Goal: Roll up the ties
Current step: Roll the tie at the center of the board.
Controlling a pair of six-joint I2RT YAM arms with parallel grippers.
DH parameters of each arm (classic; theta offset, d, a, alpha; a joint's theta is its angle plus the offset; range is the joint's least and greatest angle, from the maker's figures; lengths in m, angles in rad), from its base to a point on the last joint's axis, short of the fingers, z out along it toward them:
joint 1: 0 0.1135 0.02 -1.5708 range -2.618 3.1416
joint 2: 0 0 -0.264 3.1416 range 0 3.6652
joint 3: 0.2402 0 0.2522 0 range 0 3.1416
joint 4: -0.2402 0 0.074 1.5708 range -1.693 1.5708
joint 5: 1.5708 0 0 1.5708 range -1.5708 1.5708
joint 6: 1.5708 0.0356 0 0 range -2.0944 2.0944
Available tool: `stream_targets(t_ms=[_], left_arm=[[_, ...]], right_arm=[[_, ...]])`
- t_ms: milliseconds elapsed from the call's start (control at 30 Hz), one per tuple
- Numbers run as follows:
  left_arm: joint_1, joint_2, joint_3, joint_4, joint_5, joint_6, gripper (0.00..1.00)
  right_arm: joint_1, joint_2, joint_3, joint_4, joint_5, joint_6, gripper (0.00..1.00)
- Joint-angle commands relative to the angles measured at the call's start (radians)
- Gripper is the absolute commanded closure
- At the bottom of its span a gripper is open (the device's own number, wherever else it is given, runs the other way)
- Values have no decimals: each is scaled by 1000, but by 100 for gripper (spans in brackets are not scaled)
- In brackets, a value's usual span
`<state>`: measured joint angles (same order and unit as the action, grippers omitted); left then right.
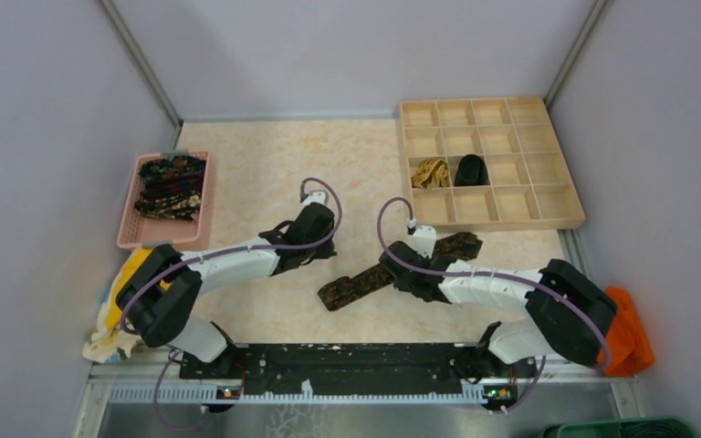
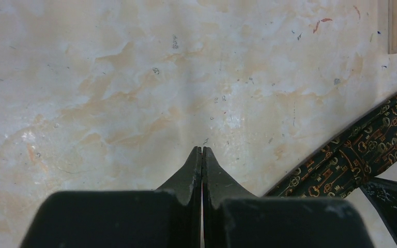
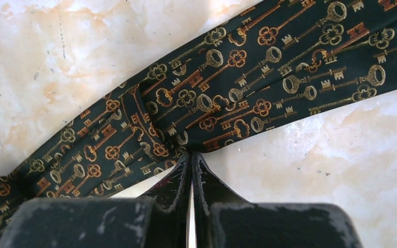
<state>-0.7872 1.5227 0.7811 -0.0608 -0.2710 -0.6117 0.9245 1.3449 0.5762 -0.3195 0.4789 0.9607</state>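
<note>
A dark tie with a brown-gold key pattern (image 1: 356, 285) lies slanted across the table between the arms, partly under the right arm. My right gripper (image 1: 402, 272) sits at its middle; in the right wrist view the gripper (image 3: 191, 154) is shut, its tips pinching the near edge of the tie (image 3: 227, 93), where the fabric is creased. My left gripper (image 1: 308, 260) is shut and empty above bare table, left of the tie; in the left wrist view the gripper (image 2: 202, 149) holds nothing and the tie (image 2: 362, 155) shows at the lower right. More ties (image 1: 172, 187) are piled in a pink basket (image 1: 128, 219).
A wooden compartment tray (image 1: 557, 214) stands at the back right, with a rolled tan-gold tie (image 1: 430, 172) and a rolled black tie (image 1: 470, 170) in adjoining cells. An orange cloth (image 1: 628, 333) lies at the right edge, a yellow cloth (image 1: 119, 301) by the left arm's base.
</note>
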Motion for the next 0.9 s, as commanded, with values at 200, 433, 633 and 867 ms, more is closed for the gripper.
stream_targets(t_ms=[200, 433, 633, 867], left_arm=[[32, -346, -12, -229, -187, -139, 100], [29, -890, 16, -451, -468, -227, 100], [30, -1111, 100, -608, -631, -252, 100], [31, -1118, 149, -698, -603, -237, 100]], right_arm=[[233, -190, 99, -287, 126, -137, 100], [385, -83, 279, -289, 148, -275, 94], [499, 258, 599, -425, 270, -342, 81], [513, 484, 814, -420, 235, -440, 51]])
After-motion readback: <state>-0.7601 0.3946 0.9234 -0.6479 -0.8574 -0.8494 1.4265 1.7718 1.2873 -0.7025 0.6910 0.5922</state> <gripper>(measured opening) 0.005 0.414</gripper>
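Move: The tie's folded left end lies about 12 cm to the left of my right hand, some 2 cm nearer my base and barely 1 cm lower; the tie's other end is about 18 cm to the right and 9 cm ahead. The wooden tray's middle sits roughly 22 cm to the right and 27 cm farther out. From my left hand, that folded end is about 8 cm back, straight below in sideways terms, 5 cm down. I lift my shut right fingertips off the tie's near edge, drawing back about 5 cm, then rise and swing some 17 cm left to the folded left end, turning counter-clockwise and opening the fingers nearly halfway while starting to dip. My left hand, shut, clears out fast: up nearly 30 cm and 22 cm left, then also back, tilting its fingers upward. ##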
